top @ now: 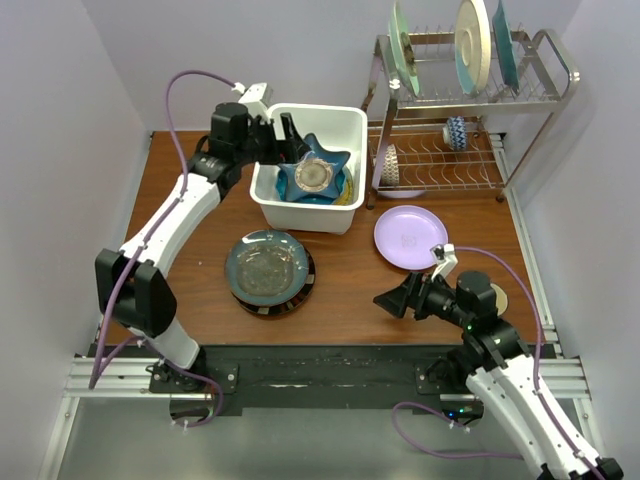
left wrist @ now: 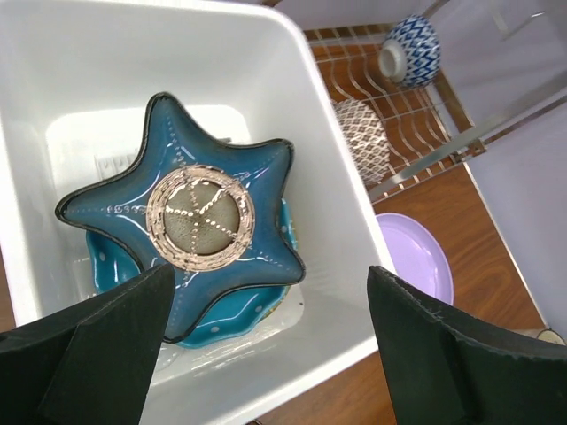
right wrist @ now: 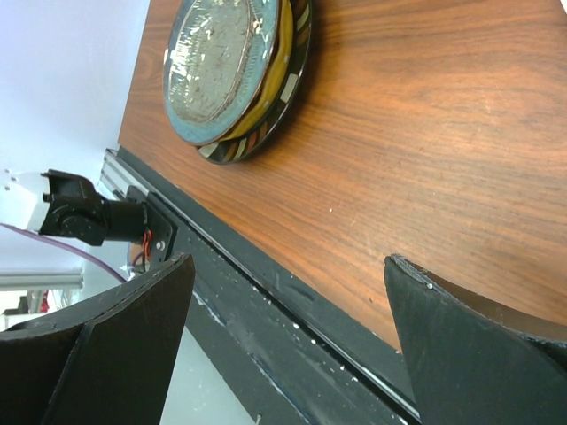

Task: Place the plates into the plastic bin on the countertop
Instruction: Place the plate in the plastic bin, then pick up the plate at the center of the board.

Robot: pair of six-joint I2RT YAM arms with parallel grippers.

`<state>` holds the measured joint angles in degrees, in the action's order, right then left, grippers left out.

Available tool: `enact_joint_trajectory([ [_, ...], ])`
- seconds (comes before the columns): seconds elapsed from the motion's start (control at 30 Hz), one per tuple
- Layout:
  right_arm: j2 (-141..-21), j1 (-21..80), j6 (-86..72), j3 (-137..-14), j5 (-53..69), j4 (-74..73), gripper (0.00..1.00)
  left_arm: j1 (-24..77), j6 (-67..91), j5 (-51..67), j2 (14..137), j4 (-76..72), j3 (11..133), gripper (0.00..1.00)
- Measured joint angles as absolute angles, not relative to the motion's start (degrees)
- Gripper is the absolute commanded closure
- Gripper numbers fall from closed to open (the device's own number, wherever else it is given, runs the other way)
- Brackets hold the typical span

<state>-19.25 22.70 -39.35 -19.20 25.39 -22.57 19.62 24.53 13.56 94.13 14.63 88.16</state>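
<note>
The white plastic bin (top: pixel 300 212) stands on the wooden countertop (top: pixel 360 275) at the back. A blue star-shaped plate (top: pixel 315 175) lies in it on a blue dotted plate (left wrist: pixel 235 314); the left wrist view shows the star plate (left wrist: pixel 190 217) too. My left gripper (top: pixel 290 140) is open and empty above the bin's left side. A dark teal plate (top: pixel 266 265) tops a stack with a black-rimmed striped plate (top: pixel 296 296) at front centre. A lilac plate (top: pixel 410 237) lies to the right. My right gripper (top: pixel 392 298) is open and empty, low near the front edge.
A metal wire dish rack (top: pixel 470 120) stands at the back right with large upright plates (top: pixel 470 45) on top and small bowls (top: pixel 456 132) below. A black rail (top: pixel 320 365) runs along the front edge. Walls close both sides.
</note>
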Motion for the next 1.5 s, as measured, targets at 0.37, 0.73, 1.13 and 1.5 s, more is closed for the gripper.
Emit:
enact_joint_trajectory([
  [0.37,-34.5,22.7,-39.38,-19.09,26.79,-13.91,0.09,19.62,24.43,13.87,74.94,14.15,71.26,0.04],
  [0.73,-52.62,24.84,-39.9,-20.1,27.68,-5.98,0.12,19.57,26.22,8.47,60.12,17.91,50.41,0.05],
  [1.13,-66.37,39.42,-41.8,-30.15,23.0,1.63,0.12,19.55,28.16,-0.99,57.78,27.53,47.18,0.07],
  [1.5,-74.89,42.0,-42.0,-36.71,22.63,6.98,0.12,19.51,28.97,-5.74,58.85,30.68,43.22,0.34],
])
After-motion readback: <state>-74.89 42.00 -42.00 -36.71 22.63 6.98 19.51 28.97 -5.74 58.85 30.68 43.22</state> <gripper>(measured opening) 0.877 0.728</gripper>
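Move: The blue-rimmed plate on top of the stack lies some 20 cm back, 8 cm to the left and 25 cm below the left hand. That hand is still over the bin, whose middle is about 2 cm ahead, 4 cm right and 21 cm below it. From the right hand the same plate is about 10 cm ahead, 29 cm left and 10 cm down; the purple plate is about 17 cm ahead, 5 cm right and 12 cm down. The left hand, empty, rises a little and then swings back and down out from over the bin, about 19 cm back, 17 cm down net and 13 cm left, to the left edge of the blue-rimmed plate, its fingers tipping some 20 degrees further down and turning counter-clockwise, then starting to narrow just above the rim. The right hand dips with a little forward motion, then sweeps left with a slight rise, about 14 cm left in all, towards the right side of the same stack, turning some 15 degrees counter-clockwise with its fingers staying open. ##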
